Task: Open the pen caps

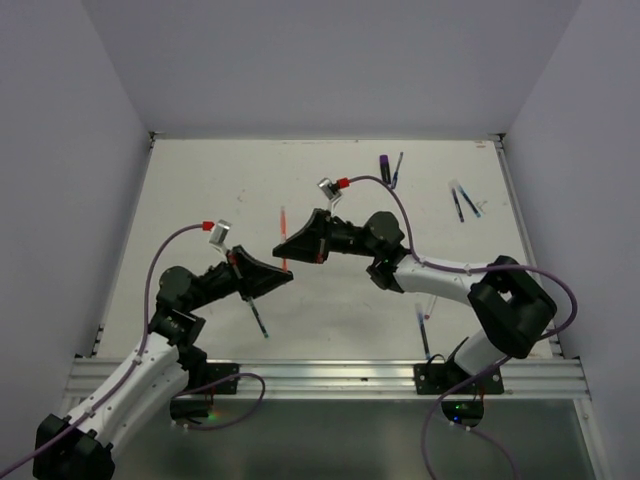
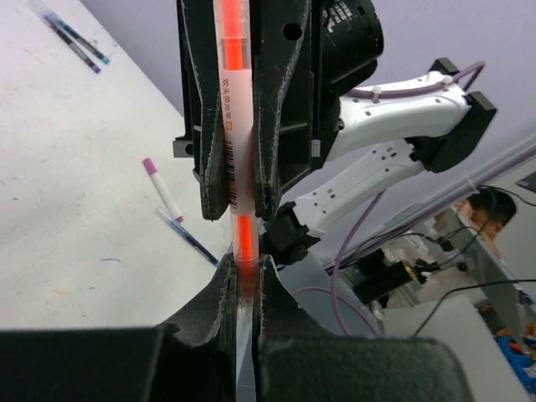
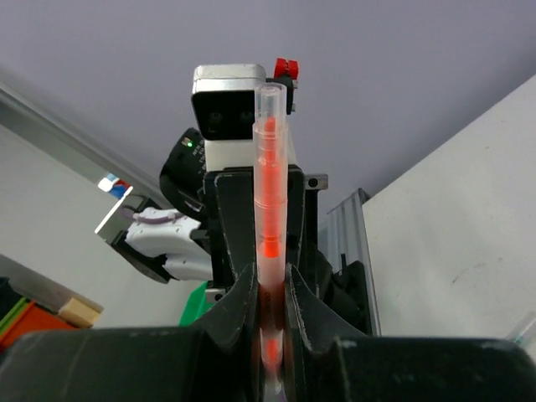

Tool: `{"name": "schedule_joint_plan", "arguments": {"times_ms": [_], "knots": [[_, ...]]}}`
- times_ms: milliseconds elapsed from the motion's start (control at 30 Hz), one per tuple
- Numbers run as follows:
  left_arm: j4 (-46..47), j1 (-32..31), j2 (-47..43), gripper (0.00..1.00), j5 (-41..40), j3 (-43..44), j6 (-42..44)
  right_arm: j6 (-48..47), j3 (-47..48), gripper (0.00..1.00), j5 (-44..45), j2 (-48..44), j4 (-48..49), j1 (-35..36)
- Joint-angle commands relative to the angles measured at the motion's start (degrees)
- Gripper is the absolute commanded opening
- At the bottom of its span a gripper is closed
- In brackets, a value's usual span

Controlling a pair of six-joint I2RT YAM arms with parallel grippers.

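A thin red pen hangs in the air between my two grippers, above the middle of the table. My right gripper is shut on its labelled barrel. My left gripper is shut on the pen's clear end, which reaches in between the fingers. In the right wrist view the pen's other, free end rises in front of the left wrist. Whether it is a pen cap I cannot tell. In the top view the left gripper and the right gripper meet tip to tip around the pen.
More pens lie on the table: a stubby purple marker beside a blue pen at the back, two pens at the back right, a dark pen under the left arm, and two near the right base.
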Motion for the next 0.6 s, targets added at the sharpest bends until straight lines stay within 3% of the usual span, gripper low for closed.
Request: {"name": "schedule_joint_plan", "arguments": {"times_ms": [0,33,133,267,400,567], "knots": [[-17.96,-1.68,-1.22,0.00,4.23,6.19,12.72,-2.21,0.46,0.00,13.05,-2.42,1.29,-2.36],[-32.39,-1.68,-0.52,0.00,-5.46,11.44,15.48,-4.15,0.63,0.00,16.20,-3.74,-6.49,-2.36],[-52.25,-1.77,1.68,0.00,-24.04,18.94,20.16,-10.75,2.21,0.00,24.90,-7.87,-21.28,-2.19],[-56.87,-1.68,2.21,0.00,-33.15,20.63,20.96,-13.39,5.20,0.00,34.32,-9.64,-31.69,-1.83],[-48.82,-1.77,-0.59,0.00,-26.86,16.34,23.67,-12.08,4.95,0.00,40.75,-10.00,-30.13,-1.83],[-27.82,-1.68,-4.11,0.00,-4.45,10.62,22.20,-10.06,9.42,0.00,36.46,-5.61,-27.58,-2.53]]}}
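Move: The orange pen is already pinched by both hands, sloping forward and up. Its middle lies about 4 cm ahead of the left hand and 4 cm above it, and only about 1 cm ahead of and above the right hand. On the table some 23 cm below the left hand, a teal pen lies 10 cm to its left and about 1 cm ahead. A blue pen lies roughly 30 cm to the right of the right hand, 7 cm back and 27 cm below. The orange pen, still pinched near its close end by the left fingers and farther along by the right, is swung forward about 5 cm and slightly down by both arms together. Both wrists turn some 25 degrees, fingertips swinging forward and tipping down; the left also drifts 2 cm left and eases back nearly 1 cm at the end. ##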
